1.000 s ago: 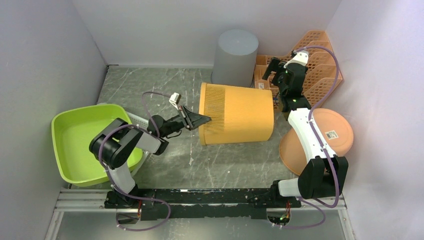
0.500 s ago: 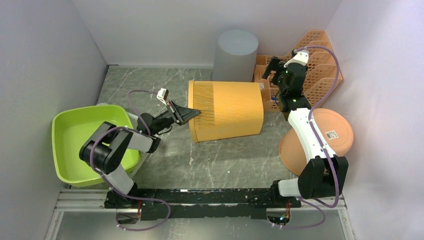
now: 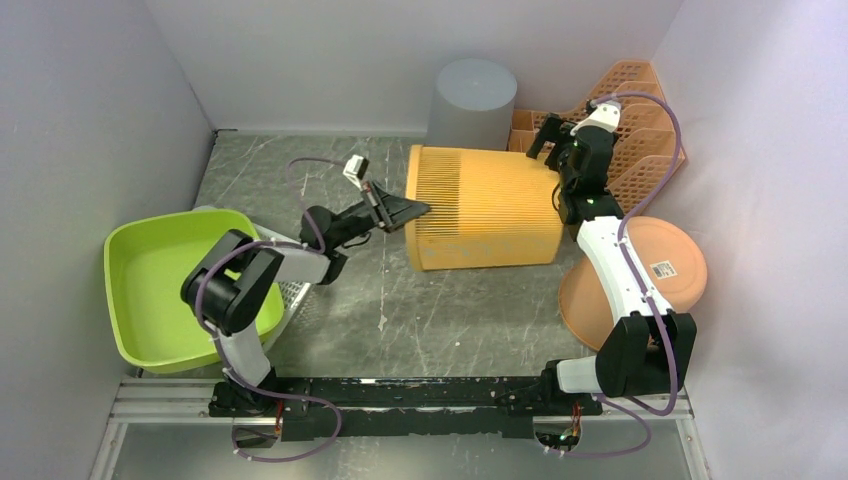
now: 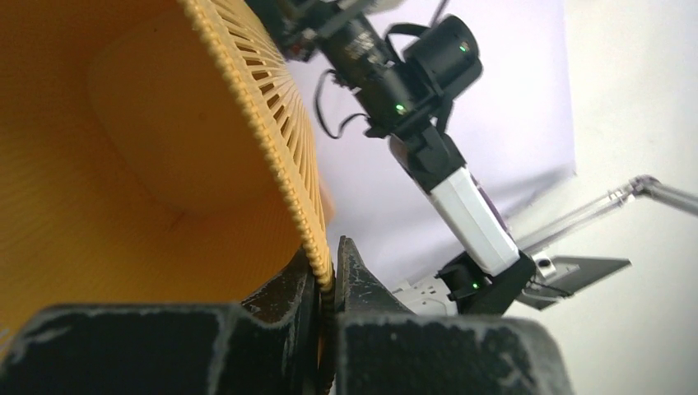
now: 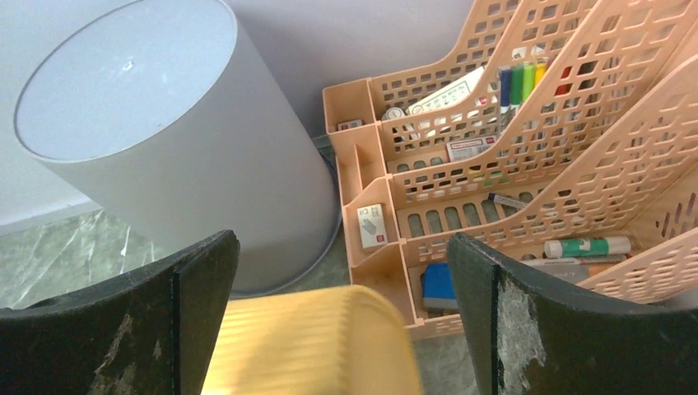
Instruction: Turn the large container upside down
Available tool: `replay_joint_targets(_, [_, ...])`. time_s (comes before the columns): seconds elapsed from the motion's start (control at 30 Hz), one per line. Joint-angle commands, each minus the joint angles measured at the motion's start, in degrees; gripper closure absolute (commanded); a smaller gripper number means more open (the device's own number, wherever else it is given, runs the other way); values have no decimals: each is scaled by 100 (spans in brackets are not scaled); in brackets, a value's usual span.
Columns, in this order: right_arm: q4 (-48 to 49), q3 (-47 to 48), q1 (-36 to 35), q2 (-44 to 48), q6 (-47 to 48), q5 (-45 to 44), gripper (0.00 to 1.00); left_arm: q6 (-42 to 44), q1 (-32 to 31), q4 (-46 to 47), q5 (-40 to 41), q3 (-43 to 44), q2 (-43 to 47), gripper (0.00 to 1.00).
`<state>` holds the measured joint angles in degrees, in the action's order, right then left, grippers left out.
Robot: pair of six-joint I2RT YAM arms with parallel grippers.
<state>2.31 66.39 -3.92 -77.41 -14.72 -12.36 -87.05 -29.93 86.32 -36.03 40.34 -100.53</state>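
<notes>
The large container [image 3: 485, 205], an orange ribbed bin, lies on its side in the middle of the table with its open mouth to the left. My left gripper [image 3: 415, 212] is shut on the mouth's rim. In the left wrist view the toothed rim [image 4: 296, 189] runs down between the two black fingers of the left gripper [image 4: 325, 263]. My right gripper [image 3: 548, 140] hovers open at the container's closed end. The right wrist view shows the orange container [image 5: 313, 346] blurred, low between the wide-apart jaws of the right gripper [image 5: 342, 271].
A grey upturned bin [image 3: 470, 100] stands just behind the container. A peach desk organizer [image 3: 620, 130] with pens and small items fills the back right. An upturned orange tub [image 3: 640, 270] stands at the right. At the left a green basin [image 3: 160, 285] rests on a white basket [image 3: 295, 290].
My left gripper dragged the container left, then pushed it back right and farther, so its closed end now lies under the right gripper. The right arm barely moved.
</notes>
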Motion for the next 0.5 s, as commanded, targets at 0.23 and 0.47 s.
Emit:
replay_joint_targets(0.23, [102, 32, 138, 49, -31, 47, 0, -416, -358, 1783, 261, 552, -901, 93])
replay_joint_targets(0.47, [86, 31, 149, 97, -17, 19, 0, -514, 543, 1783, -22, -459, -901, 93])
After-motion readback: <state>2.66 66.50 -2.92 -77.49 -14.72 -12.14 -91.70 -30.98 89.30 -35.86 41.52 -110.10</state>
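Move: The left hand already grips the yellow container by the upper near part of its rim; the container hangs sideways with its mouth to the left, its middle about 11 cm to the hand's right, 5 cm ahead and 7 cm lower. The grey container stands some 25 cm ahead of the left hand, 9 cm to the right and 14 cm lower. From the idle, open right hand, the yellow container's middle is roughly 13 cm left, 12 cm back and 10 cm below. Keeping its pinch on the rim, the left hand first swings the yellow container about 4 cm to the right, towards the right arm, with a slight rise, then reverses and sinks some 6 cm while easing part of the way back left. As it sinks, the wrist rolls roughly 10 degrees so that its top side leans forward, and the open right hand stays almost in place near the container's closed end, any touch there not being clear. ##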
